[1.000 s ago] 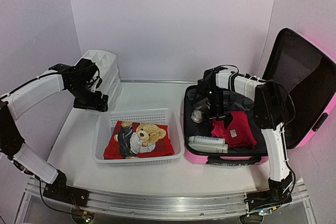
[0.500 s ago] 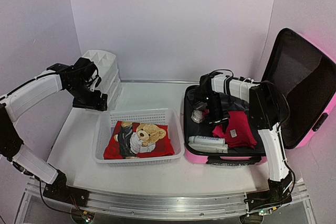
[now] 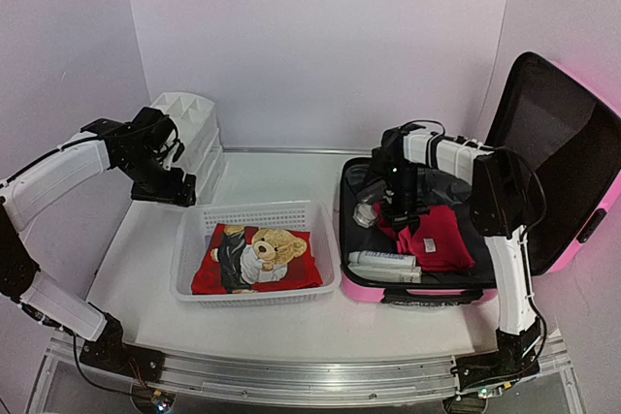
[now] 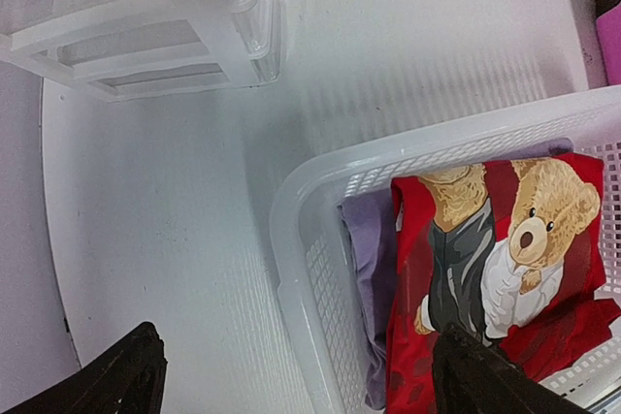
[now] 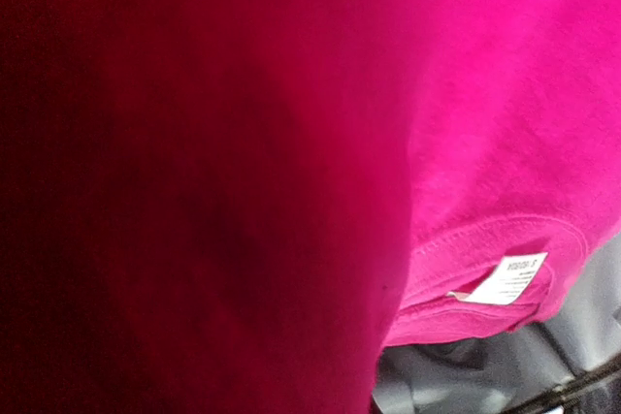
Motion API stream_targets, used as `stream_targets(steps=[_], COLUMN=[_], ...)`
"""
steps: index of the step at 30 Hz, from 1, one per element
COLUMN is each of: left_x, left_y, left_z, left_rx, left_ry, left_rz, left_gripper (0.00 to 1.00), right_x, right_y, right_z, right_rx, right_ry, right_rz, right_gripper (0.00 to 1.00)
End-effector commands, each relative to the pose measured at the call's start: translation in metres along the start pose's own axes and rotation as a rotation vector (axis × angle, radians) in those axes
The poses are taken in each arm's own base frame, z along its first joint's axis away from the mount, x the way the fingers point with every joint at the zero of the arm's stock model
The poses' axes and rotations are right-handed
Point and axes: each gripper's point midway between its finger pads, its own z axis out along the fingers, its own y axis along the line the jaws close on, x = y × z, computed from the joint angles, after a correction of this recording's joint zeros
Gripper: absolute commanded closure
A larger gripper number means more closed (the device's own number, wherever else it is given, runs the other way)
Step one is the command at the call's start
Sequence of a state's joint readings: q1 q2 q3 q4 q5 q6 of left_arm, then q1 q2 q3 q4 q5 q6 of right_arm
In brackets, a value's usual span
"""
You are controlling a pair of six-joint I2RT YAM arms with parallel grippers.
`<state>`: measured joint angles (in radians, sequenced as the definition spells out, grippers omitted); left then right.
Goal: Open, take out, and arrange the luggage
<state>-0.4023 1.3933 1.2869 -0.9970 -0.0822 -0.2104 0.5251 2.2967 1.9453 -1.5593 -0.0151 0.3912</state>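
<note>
The luggage is a bright-pink hard suitcase lying open at the right, its black-lined lid propped up against the wall. Inside lies a magenta shirt, bunched up toward my right gripper, which is shut on its left edge. The right wrist view is filled with the shirt and its white label; the fingers are hidden by cloth. My left gripper hangs open over the table, one dark finger above bare table and the other above the basket.
A white mesh basket holds a red teddy-bear garment over a lilac cloth. A white drawer organizer stands at the back left. White tubes and grey items lie in the suitcase.
My right gripper has closed on the magenta shirt, and the cloth now rises in a bunch toward it. The left arm has barely shifted.
</note>
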Motion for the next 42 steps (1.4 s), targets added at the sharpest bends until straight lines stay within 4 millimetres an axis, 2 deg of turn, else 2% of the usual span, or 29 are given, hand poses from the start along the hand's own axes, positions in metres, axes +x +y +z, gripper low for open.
stream_targets(steps=[1, 6, 9, 15, 20, 23, 28, 35, 42], left_x=[-0.008, -0.013, -0.015, -0.018, -0.021, -0.024, -0.025, -0.017, -0.008], left_y=[0.004, 0.0, -0.005, -0.014, -0.023, -0.027, -0.028, -0.033, -0.023], left_z=[-0.015, -0.019, -0.023, -0.028, -0.029, -0.029, -0.026, -0.017, 0.008], left_rx=[-0.005, 0.019, 0.048, 0.102, 0.147, 0.159, 0.162, 0.185, 0.124], left_ry=[-0.057, -0.065, -0.068, -0.067, -0.048, -0.043, -0.028, 0.041, 0.1], left_rz=[-0.029, -0.077, -0.117, -0.183, -0.174, -0.162, -0.165, -0.252, -0.301], left_gripper=[0.04, 0.05, 0.05, 0.05, 0.05, 0.05, 0.05, 0.04, 0.05], right_x=[0.013, 0.017, 0.015, 0.012, 0.007, 0.01, 0.023, 0.044, 0.066], right_y=[0.01, 0.007, 0.007, 0.023, 0.038, 0.052, 0.091, 0.141, 0.19], right_z=[-0.065, -0.104, -0.135, -0.195, -0.224, -0.223, -0.22, -0.211, -0.198], right_rx=[-0.345, -0.597, -0.754, -1.007, -1.107, -1.107, -1.076, -1.035, -0.991], right_ry=[-0.089, -0.122, -0.161, -0.188, -0.243, -0.236, -0.226, -0.184, -0.154], right_rz=[-0.057, -0.051, -0.028, 0.001, -0.022, -0.063, -0.173, -0.268, -0.359], right_gripper=[1.0, 1.0, 1.0, 1.0, 1.0, 1.0, 1.0, 1.0, 1.0])
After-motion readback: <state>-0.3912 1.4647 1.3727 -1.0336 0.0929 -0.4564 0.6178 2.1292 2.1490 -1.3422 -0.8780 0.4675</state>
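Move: The right hand already holds a bunch of the red shirt in the suitcase. The middle of the white basket lies about 33 cm to its left and 7 cm back, near its height. From that hand, the glass jar is some 8 cm left and 1 cm farther out, and the white tubes are 4 cm left and 9 cm back. From the left hand, the basket's middle is roughly 16 cm right, 7 cm back and 17 cm below. Keeping its pinch on the red shirt, the right hand pulls it up out of the suitcase, rising some 16 cm while edging forward. It then swings about 18 cm left and eases back towards the basket, its fingers tipping nearly 60 degrees from straight down to down-and-left. The empty, open left hand drifts some 3 cm right and rolls slightly. ##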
